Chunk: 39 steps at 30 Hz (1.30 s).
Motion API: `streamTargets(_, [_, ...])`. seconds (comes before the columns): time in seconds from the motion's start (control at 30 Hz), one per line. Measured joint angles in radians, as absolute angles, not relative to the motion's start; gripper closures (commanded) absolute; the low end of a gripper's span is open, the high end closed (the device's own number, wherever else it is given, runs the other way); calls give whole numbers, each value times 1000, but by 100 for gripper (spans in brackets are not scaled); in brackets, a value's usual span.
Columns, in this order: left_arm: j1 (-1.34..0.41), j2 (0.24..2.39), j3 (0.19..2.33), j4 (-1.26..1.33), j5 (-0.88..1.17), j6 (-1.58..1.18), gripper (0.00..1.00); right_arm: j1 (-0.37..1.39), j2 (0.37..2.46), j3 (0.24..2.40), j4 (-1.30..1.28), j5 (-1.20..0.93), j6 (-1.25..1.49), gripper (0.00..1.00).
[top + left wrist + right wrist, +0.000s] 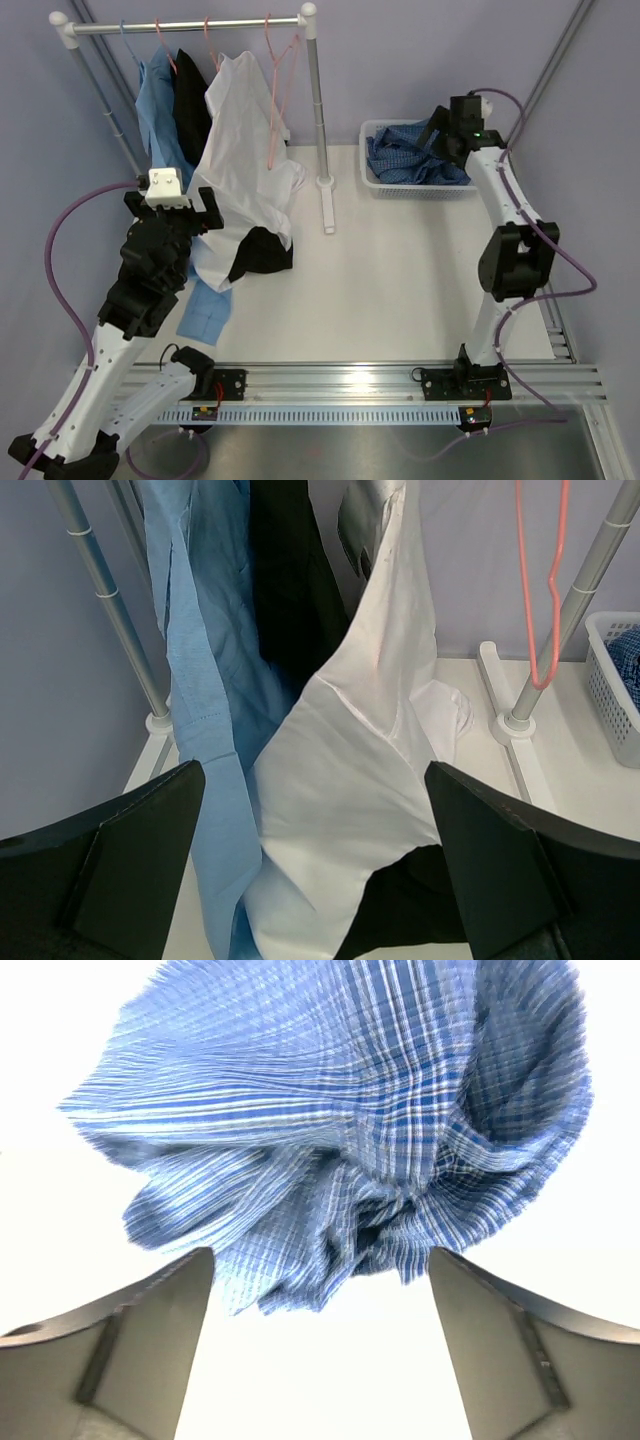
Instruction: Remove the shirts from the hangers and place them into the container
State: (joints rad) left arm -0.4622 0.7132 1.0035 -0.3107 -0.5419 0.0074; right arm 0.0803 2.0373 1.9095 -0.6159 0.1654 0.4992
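The blue checked shirt (412,160) lies crumpled in the white container (415,191) at the back right. My right gripper (438,135) hovers just above it, open and empty (320,1345), with the checked cloth (350,1110) lying in the container ahead of its fingers. On the rack at the back left hang a white shirt (240,150), a black shirt (192,105) and a light blue shirt (160,115). An empty pink hanger (280,100) hangs beside them. My left gripper (208,212) is open (315,865), facing the white shirt (350,780) at its lower part.
The rack's rail (190,28) spans the back left, its right post (318,110) standing on a white foot (328,205) between the shirts and the container. Shirt tails pool on the table (400,280) by my left arm. The container's corner (615,680) shows in the left wrist view.
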Motion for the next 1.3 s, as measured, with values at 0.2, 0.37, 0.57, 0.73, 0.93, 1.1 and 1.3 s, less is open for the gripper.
streamTargets(0.2, [-449,735,1016,-323,-520,-24,1,80,1624,1726,-563,131,420,0])
streamTargets(0.37, [-447,870,1198,-416,-512,-78,2,80,1277,1530,-519,54,388,1])
streamTargets(0.57, [-439,1096,1517,-494,-506,-87,7,80,931,1193,-440,-65,402,0])
streamTargets(0.73, [-400,1261,1703,-517,-498,-76,14,80,767,998,-442,-167,428,0])
streamTargets(0.93, [-326,1427,1851,-575,-440,-76,18,81,628,878,-446,-210,443,1])
streamTargets(1.1, [-288,1489,1862,-618,-413,-76,24,85,581,868,-436,-231,444,0])
streamTargets(1.3, [-273,1530,1862,-665,-395,-79,32,86,593,857,-433,-247,444,1])
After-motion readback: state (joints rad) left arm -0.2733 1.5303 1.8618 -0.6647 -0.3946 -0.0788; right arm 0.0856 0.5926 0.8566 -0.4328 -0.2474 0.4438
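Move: The upper part of the white shirt hangs about 20 cm ahead of my left hand, 5 cm to its right and some 3 cm higher. At the same depth and height, the black shirt is roughly 2 cm left of that hand, the blue shirt 8 cm left and the empty pink hanger 16 cm right. From my right hand, the white shirt is some 47 cm left, 8 cm back and 20 cm higher; the container is about 14 cm below, 3 cm ahead and 3 cm left. I draw my empty right hand back from above the container about 30 cm, rising first and then sinking partway, fingers open and tipping up some 30 degrees. Meanwhile I send my left hand forward about 16 cm towards the upper part of the white shirt, arching up roughly 10 cm, then dipping with its fingertips tilting down; the fingers start to narrow, still well apart. ##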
